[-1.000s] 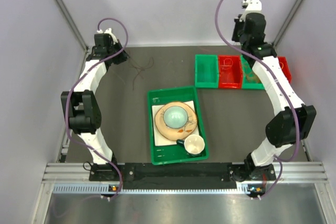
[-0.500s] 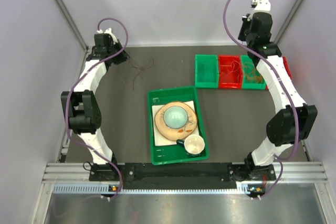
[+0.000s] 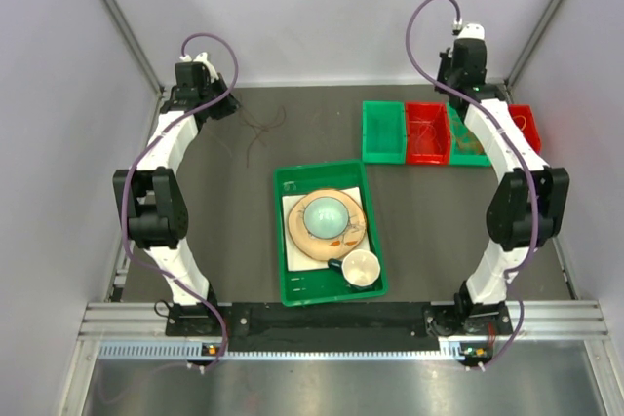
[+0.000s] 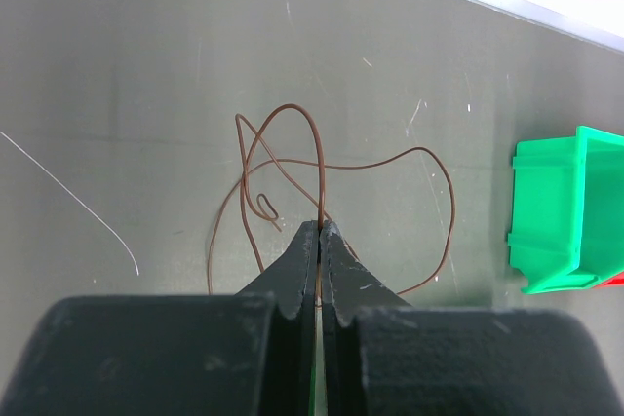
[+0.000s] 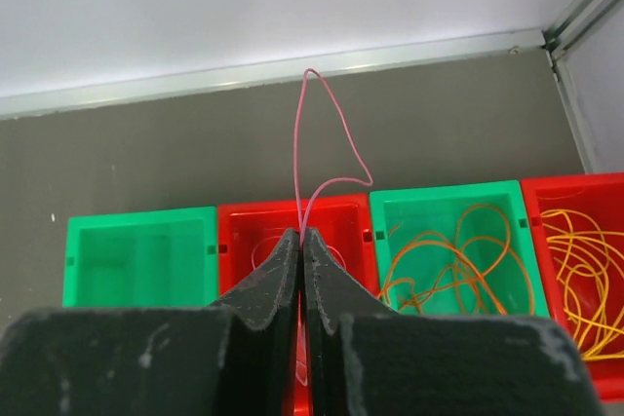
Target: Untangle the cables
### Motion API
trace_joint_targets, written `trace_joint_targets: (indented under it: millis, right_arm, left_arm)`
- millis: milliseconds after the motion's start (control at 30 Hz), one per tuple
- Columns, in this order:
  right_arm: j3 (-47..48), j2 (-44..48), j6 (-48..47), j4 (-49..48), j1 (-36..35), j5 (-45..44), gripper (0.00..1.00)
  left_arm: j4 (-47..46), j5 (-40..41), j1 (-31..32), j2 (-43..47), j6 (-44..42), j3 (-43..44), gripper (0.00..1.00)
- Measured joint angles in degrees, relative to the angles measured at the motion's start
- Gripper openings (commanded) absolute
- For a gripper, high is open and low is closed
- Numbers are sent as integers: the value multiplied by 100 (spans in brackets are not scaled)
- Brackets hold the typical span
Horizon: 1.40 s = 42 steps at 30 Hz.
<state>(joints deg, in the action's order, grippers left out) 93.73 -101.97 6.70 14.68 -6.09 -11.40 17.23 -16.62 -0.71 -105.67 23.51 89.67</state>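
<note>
A thin brown cable (image 4: 292, 168) lies in loose crossing loops on the grey table, and my left gripper (image 4: 320, 229) is shut on one strand of it. From above the same tangle (image 3: 257, 130) sits just right of that gripper (image 3: 226, 107). My right gripper (image 5: 302, 237) is shut on a pink-red cable (image 5: 327, 143) that loops up above a red bin (image 5: 341, 216). Orange cables (image 5: 458, 260) fill the green bin beside it, and yellow cables (image 5: 585, 260) fill the far-right red bin. A pale hair-thin wire (image 4: 73, 192) lies to the left of the brown tangle.
A row of small bins (image 3: 385, 132) stands at the back right, its leftmost green bin (image 5: 141, 255) holding nothing. A green tray (image 3: 285, 241) in the middle carries a plate, a bowl and a cup. White walls close in the table.
The right arm has swung, its wrist going up and right and then coming back left and lower over the back of the bins, its elbow drawn inward. The left arm and brown tangle have not moved.
</note>
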Motion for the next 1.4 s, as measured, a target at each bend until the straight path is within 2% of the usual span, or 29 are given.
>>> trace_joint_targets:
  millis: [333, 400, 500, 567, 700, 833, 967, 1000, 1033, 1067, 1133, 1167, 1267, 1400]
  right_arm:
    - [0, -748, 68, -13, 0, 59, 0]
    - [0, -925, 94, -7, 0, 114, 17]
    - [0, -1198, 151, 39, 0, 210, 27]
    - [-2, -1318, 166, 140, 0, 258, 40]
    - [-107, -1355, 210, 170, 0, 361, 47]
    - [-197, -1270, 212, 164, 0, 442, 45]
    - [-339, -911, 179, 254, 0, 439, 33]
    - [-341, -800, 149, 254, 0, 435, 35]
    - [-341, -688, 136, 238, 0, 439, 41]
    - [-341, -592, 125, 223, 0, 439, 55]
    - [-286, -472, 101, 212, 0, 452, 59]
    - [-195, -472, 66, 254, 0, 476, 65]
    - [186, -699, 37, 389, 0, 527, 66]
    - [553, -1128, -22, 529, 0, 487, 62]
  left_arm:
    - [52, 17, 2, 0, -68, 0, 0]
    - [59, 17, 2, 0, -70, 0, 0]
    - [66, 9, 0, 0, -70, 0, 0]
    - [79, -2, 2, 0, -70, 0, 0]
    - [90, -7, 2, 0, -70, 0, 0]
    - [94, -28, 2, 2, -70, 11, 0]
    - [94, -50, 4, 2, -68, 11, 0]
    - [92, -50, 7, 2, -68, 11, 0]
    - [92, -52, 7, 2, -68, 11, 0]
    - [92, -52, 7, 2, -66, 11, 0]
    - [92, -59, 11, 2, -66, 11, 0]
    - [90, -68, 13, 2, -63, 11, 0]
    - [87, -70, 17, 2, -66, 11, 0]
    - [90, -66, 28, 7, -68, 11, 0]
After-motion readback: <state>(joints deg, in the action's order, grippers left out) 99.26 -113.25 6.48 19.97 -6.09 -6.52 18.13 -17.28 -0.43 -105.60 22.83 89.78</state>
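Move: The right hand has the pink cable pinched high over the red bin that it is going to. The bin's middle lies nearly straight below, perhaps 2 cm ahead and 22 cm down. An empty green bin stands about 12 cm left of that bin, and the green bin with the orange cable stands 12 cm right of it. From the left hand, the red bin is about 48 cm to the right, 2 cm ahead and 16 cm down. Still pinching the pink cable, the right hand sinks about 14 cm into or close over the red bin, tipping its fingers some 15 degrees farther down. Near the bottom they open and let go of the cable; the hand climbs about 7 cm, still open, then eases forward 2 cm or so with a slight dip. ##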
